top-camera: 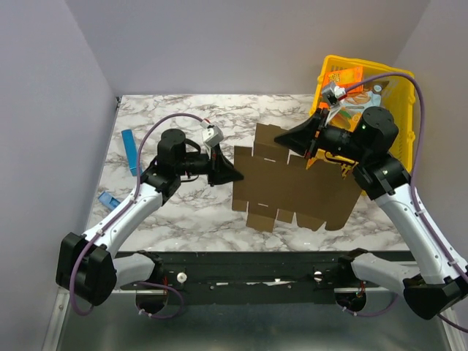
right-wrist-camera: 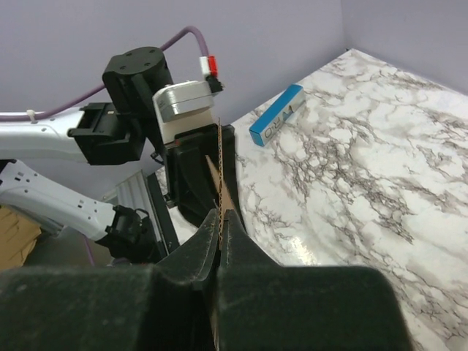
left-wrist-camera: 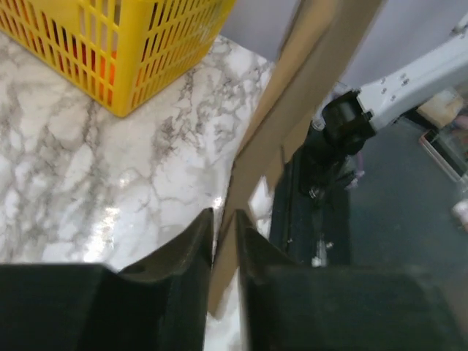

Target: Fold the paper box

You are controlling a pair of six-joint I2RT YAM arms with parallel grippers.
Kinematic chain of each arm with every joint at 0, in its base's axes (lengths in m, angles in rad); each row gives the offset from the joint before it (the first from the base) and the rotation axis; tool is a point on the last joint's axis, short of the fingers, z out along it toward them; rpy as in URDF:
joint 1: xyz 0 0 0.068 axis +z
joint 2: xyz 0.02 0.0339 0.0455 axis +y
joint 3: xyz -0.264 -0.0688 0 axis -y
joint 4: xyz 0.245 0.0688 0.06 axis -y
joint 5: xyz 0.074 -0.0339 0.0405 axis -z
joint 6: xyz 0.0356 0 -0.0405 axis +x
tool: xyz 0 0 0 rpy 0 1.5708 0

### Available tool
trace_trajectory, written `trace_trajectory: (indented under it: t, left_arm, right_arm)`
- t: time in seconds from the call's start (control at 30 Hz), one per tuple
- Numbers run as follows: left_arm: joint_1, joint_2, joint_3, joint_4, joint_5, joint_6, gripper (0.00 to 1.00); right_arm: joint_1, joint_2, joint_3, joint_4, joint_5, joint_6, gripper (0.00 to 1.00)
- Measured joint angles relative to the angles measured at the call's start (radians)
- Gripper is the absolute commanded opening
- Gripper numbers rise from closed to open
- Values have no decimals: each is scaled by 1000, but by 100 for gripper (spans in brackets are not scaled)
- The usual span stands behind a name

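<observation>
The paper box (top-camera: 292, 183) is a flat brown die-cut sheet with flaps, held up over the marble table between both arms. My right gripper (top-camera: 281, 137) is shut on a flap at its top edge; in the right wrist view the thin edge of the paper box (right-wrist-camera: 219, 168) runs straight out from between the pressed jaws of the right gripper (right-wrist-camera: 221, 216). My left gripper (top-camera: 235, 174) is at the sheet's left edge. In the left wrist view the paper box (left-wrist-camera: 307, 95) passes slantwise between the narrow jaws of the left gripper (left-wrist-camera: 224, 219); whether they press it is unclear.
A yellow slatted basket (top-camera: 398, 95) with orange snack boxes (top-camera: 347, 77) stands at the back right, close behind the right arm. A slim blue bar (top-camera: 130, 151) lies at the left edge of the table, and a smaller blue piece (top-camera: 110, 199) lies nearer the front.
</observation>
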Motion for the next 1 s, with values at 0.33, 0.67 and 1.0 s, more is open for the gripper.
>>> trace_trajectory:
  t: [0.33,0.67,1.0]
  left_arm:
    - [-7,46,138,-309,2,211,0]
    - [-7,312,631,-919,-56,590,0]
    - [-27,402,829,-1220,-116,692,0]
  right_arm:
    - [-18,-42,-101,-3,132,-34,96]
    - [-36,-104,-97,-64,264,-349,98]
    - [-36,33,278,-219,182,-602,93]
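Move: The left edge of the paper box already stands between my closing left fingers; the middle of the sheet is some 15 cm to this hand's right, about 3 cm back and at its own height. My right hand still pinches the sheet's upper flap, the sheet's middle being about 14 cm below, 5 cm back and 4 cm to the right of it. The yellow basket lies about 27 cm ahead of my right hand, 29 cm to its right and 30 cm lower. I shut my left fingers on the box's left edge and keep that pinch, then tip this hand's fingers down some 25 degrees while it drifts about 2 cm forward. My right hand opens wide, frees the upper flap, and backs off right, forward and a little down, then rises about 10 cm from its low point, rolling some 30 degrees. ##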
